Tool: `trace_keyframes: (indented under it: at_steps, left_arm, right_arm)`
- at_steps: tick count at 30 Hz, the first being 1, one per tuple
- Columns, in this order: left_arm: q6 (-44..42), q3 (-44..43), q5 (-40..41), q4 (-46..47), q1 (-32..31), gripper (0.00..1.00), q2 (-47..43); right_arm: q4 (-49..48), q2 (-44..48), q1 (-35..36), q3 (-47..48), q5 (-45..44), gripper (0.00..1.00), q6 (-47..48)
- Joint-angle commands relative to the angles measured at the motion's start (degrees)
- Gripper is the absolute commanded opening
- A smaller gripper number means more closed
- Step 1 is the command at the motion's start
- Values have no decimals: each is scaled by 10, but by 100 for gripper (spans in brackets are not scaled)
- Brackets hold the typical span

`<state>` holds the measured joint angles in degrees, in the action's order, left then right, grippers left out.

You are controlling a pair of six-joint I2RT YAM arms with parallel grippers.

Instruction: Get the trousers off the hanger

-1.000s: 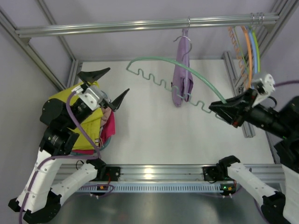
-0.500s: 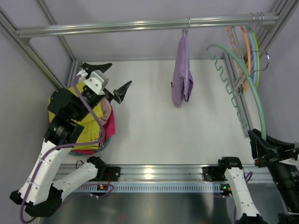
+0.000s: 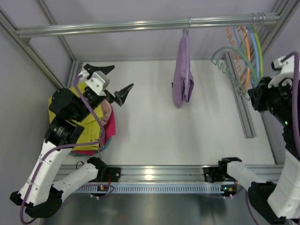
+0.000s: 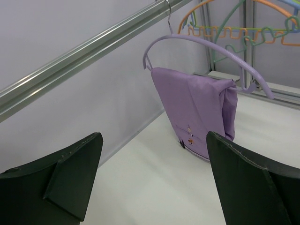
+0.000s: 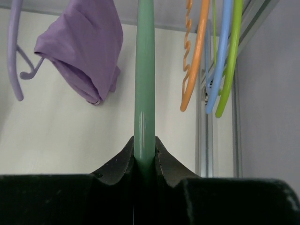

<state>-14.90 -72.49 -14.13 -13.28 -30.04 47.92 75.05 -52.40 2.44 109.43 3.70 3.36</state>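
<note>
The lilac trousers [image 3: 182, 77] hang folded over a purple hanger [image 4: 206, 44] on the rail, at the back centre; they also show in the left wrist view [image 4: 197, 112] and the right wrist view [image 5: 82, 42]. The yellow trousers [image 3: 89, 119] lie on a pile at the left. My left gripper [image 3: 122, 76] hovers just right of that pile, open and holding nothing [image 4: 153, 140], facing the lilac trousers. My right gripper [image 3: 255, 93] is shut on a bare green hanger [image 5: 144, 70], held up at the far right [image 3: 229, 51].
A metal rail [image 3: 140, 23] crosses the back. Orange, blue and lime hangers [image 3: 251, 47] hang at its right end, close beside the green one. A pink garment and red cloth [image 3: 110, 126] lie under the yellow pair. A frame bar [image 3: 241, 103] runs along the right side.
My right arm has swung the green hanger from beside the lilac trousers to the far right, next to the other hangers. My left gripper has shifted slightly back and right from the pile.
</note>
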Motion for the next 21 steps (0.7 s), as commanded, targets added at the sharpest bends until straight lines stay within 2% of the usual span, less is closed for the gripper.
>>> trace_keyframes:
  at_steps: [1, 7, 15, 21]
  left_arm:
    - [2, 8, -12, 17, 0, 98, -18]
    - [2, 17, -26, 18, 1, 98, -25]
    - [-2, 27, -25, 18, 1, 98, -31]
    - [-7, 28, -18, 18, 0, 98, -31]
  right_arm:
    - [25, -54, 10, 96, -50, 0, 53]
    - [37, -139, 10, 188, -68, 0, 87]
    - [10, -186, 7, 221, -72, 0, 85]
    - [3, -221, -4, 224, -43, 0, 68]
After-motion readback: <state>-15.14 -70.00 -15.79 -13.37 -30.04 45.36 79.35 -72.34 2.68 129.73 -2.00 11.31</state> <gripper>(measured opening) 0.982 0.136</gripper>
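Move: The right gripper already pinches the near end of the empty green hanger. The free spot on the rail, just left of the other hangers' hooks, is about 20 cm ahead of this gripper, 6 cm left and 14 cm higher. The hanging orange, blue and lime hangers are some 14 cm ahead and 2 cm right, about level; the purple trousers are 18 cm ahead, 22 cm left and 8 cm lower. From the left gripper that rail spot is roughly 16 cm ahead, 36 cm right and 11 cm up. Carry the empty green hanger forward with the right gripper towards the rail, about 7 cm, quick at first and then slower, lifting it some 3 cm on the way and easing a little right. Roll the wrist about 10 degrees so its left side dips, and keep the fingers shut on the hanger's near end as its hook comes to the rail just left of the other hooks. ##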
